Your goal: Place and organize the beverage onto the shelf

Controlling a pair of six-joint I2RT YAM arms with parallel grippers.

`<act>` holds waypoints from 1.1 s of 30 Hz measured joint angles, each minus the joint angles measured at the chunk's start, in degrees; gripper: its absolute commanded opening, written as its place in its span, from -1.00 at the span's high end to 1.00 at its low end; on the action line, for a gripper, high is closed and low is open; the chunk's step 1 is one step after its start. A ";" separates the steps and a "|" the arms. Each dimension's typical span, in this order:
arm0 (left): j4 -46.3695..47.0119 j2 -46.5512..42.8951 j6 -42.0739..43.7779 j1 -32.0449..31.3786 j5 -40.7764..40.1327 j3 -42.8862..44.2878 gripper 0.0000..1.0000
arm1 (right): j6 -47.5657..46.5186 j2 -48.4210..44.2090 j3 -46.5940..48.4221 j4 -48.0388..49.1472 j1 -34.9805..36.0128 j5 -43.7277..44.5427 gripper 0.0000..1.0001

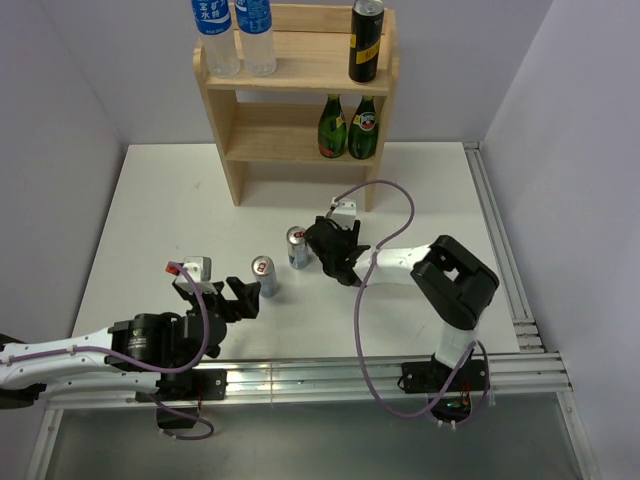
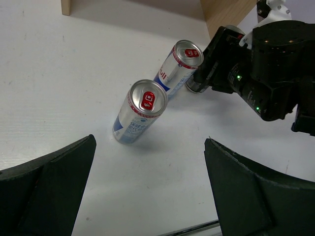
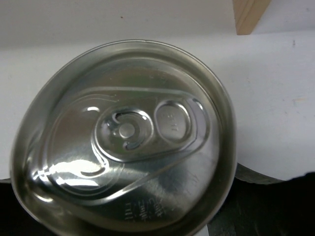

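Note:
Two slim silver cans (image 1: 265,277) (image 1: 297,247) stand mid-table; the left wrist view shows them as a near can (image 2: 140,110) and a far can (image 2: 178,64). My right gripper (image 1: 335,250) is shut on a dark can (image 2: 197,87) standing right of the far silver can. That can's silver lid (image 3: 123,137) fills the right wrist view, with a black finger (image 3: 275,206) beside it. My left gripper (image 2: 150,142) is wide open and holds nothing, just short of the near silver can. The wooden shelf (image 1: 300,70) carries two water bottles (image 1: 215,35) (image 1: 255,35) and a black-and-gold can (image 1: 366,40) on top.
Two green glass bottles (image 1: 332,127) (image 1: 363,128) stand on the shelf's lower tier at the right. A shelf leg (image 3: 248,14) stands just beyond the held can. A metal rail (image 1: 500,250) runs along the table's right edge. Purple cables loop over both arms.

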 measured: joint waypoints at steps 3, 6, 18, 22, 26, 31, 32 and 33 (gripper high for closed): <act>0.13 0.02 0.20 0.00 0.02 -0.02 -0.99 | -1.29 -3.54 0.02 -5.18 1.07 0.44 1.00; 0.37 0.04 0.24 0.00 0.02 -0.02 -0.99 | -3.17 -9.14 1.53 -10.73 3.04 1.40 1.00; 0.79 -0.59 0.46 -0.07 0.09 -0.13 -0.99 | -17.46 -17.53 37.31 -22.36 6.51 3.02 1.00; 0.79 -0.74 0.46 -0.11 0.13 -0.13 -0.99 | -24.44 -12.46 54.42 -24.87 6.51 2.86 1.00; 0.79 -0.79 0.44 -0.11 0.13 -0.13 -0.99 | -32.61 -5.25 70.82 -25.75 6.49 3.45 1.00; 0.79 -1.14 0.46 -0.11 0.20 -0.13 -0.99 | -40.28 1.73 80.35 -25.38 5.99 4.55 1.00; 0.83 -1.27 0.46 -0.11 0.20 -0.13 -0.99 | -41.31 2.67 80.61 -25.33 5.75 4.59 1.00; 0.81 -1.31 0.46 -0.11 0.20 -0.13 -0.99 | -42.03 3.48 80.61 -25.42 5.38 4.55 1.00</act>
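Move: The dark can is already between my right fingers, down at the table. The free spot for it on the top board lies about 16 cm ahead of my right hand, 5 cm left and 40 cm higher. On that board the black can stands some 8 cm right of the spot and the nearer water bottle about 9 cm left of it. A silver can stands about 8 cm left of my right hand, nearly level with it. From my left hand the spot is roughly 37 cm ahead, 13 cm right and 25 cm up. I lift the dark can off the table with my right hand, easing back a couple of centimetres first, then climbing fast, nearly 50 cm in all, in front of the shelf while shifting about 5 cm left. My fingers keep their hold as the wrist tips them up some 35 degrees. At the top I stop rising, sink slightly and start forward over the last 5 cm, towards the gap between bottles and black can. ##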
